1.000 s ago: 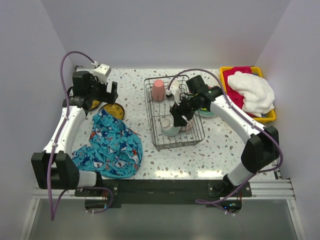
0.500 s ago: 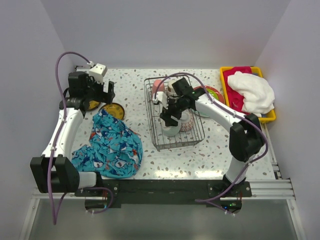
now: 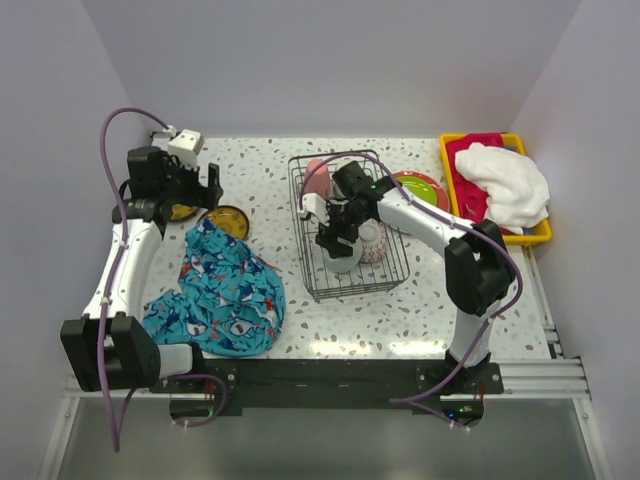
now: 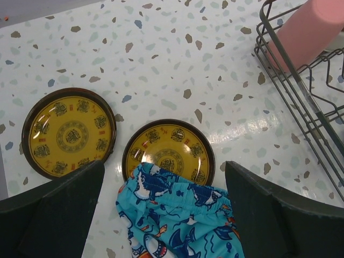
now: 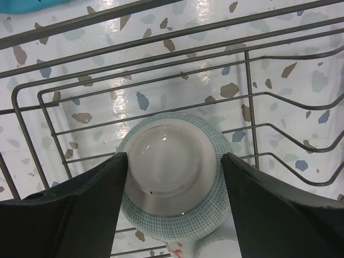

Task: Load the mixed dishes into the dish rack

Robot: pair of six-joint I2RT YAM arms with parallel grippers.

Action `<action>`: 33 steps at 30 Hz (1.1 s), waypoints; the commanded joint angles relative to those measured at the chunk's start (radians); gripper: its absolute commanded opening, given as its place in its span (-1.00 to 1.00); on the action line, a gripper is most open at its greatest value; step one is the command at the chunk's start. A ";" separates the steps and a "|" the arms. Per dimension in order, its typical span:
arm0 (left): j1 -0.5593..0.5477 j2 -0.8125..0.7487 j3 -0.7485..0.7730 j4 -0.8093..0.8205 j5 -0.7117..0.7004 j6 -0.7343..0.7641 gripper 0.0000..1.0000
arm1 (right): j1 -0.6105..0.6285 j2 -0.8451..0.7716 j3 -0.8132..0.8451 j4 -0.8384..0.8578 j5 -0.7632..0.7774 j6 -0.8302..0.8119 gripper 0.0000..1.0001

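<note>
The dark wire dish rack (image 3: pixel 392 268) stands mid-table and holds a pink cup (image 3: pixel 316 178), a red-patterned cup (image 3: pixel 373 244) and an upturned mint bowl (image 3: pixel 343 262). My right gripper (image 3: pixel 336 238) hangs open over that bowl (image 5: pixel 171 183). Its fingers (image 5: pixel 70 215) stand close on either side of the bowl as it rests on the rack wires (image 5: pixel 161 70). My left gripper (image 4: pixel 164 215) is open above two yellow plates (image 4: pixel 68 131) (image 4: pixel 173 148). A blue patterned cloth (image 4: pixel 177 220) covers the near edge of one plate. A green red-rimmed plate (image 3: pixel 418 188) lies right of the rack.
A yellow tray (image 3: pixel 532 236) with white and red towels sits at the back right. The blue cloth (image 3: pixel 225 290) spreads over the left front of the table. In the left wrist view, the rack corner (image 4: pixel 301 102) and pink cup (image 4: pixel 309 32) lie at the right.
My right arm swung left over the rack, uncovering the green plate, and its jaws widened around the bowl. My left arm drew slightly back and left.
</note>
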 commanded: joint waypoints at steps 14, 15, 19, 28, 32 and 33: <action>0.039 -0.018 0.000 0.032 0.058 -0.048 1.00 | 0.022 -0.157 -0.071 0.029 -0.027 0.066 -0.36; 0.039 -0.016 0.000 0.034 0.064 -0.049 1.00 | 0.022 -0.202 -0.091 0.074 -0.039 0.087 -0.38; 0.041 -0.010 0.000 0.035 0.074 -0.057 1.00 | 0.022 -0.279 -0.184 0.178 -0.085 0.189 -0.41; 0.039 -0.013 -0.011 0.035 0.078 -0.063 1.00 | 0.022 -0.319 -0.275 0.319 -0.120 0.335 -0.43; 0.039 -0.018 -0.012 0.028 0.077 -0.062 1.00 | 0.022 -0.299 -0.315 0.402 -0.123 0.419 -0.43; 0.039 -0.019 -0.012 0.026 0.074 -0.060 1.00 | 0.022 -0.293 -0.319 0.427 -0.125 0.433 -0.43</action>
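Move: The inverted white bowl with the teal rim sits right at the right fingers, its middle about 1 cm back and 3 cm below, its foot between the still-open pads. The patterned bowl stands some 8 cm to the right and 1 cm ahead of this hand; the pink cup is about 17 cm ahead and 6 cm left, both roughly 4 cm lower. From the left hand, the inverted bowl lies some 32 cm right, 12 cm back and 16 cm lower. The right fingers close on the foot of the inverted bowl and pinch it, the hand staying nearly in place until the grip has settled. Still pinching, it then draws the bowl back towards the robot and the rack's near end by about 4 cm while rising some 5 cm and easing down again by 1 to 2 cm, the wrist tipping the left-pointing fingers up by roughly 15 degrees and turning about 10 degrees clockwise. ##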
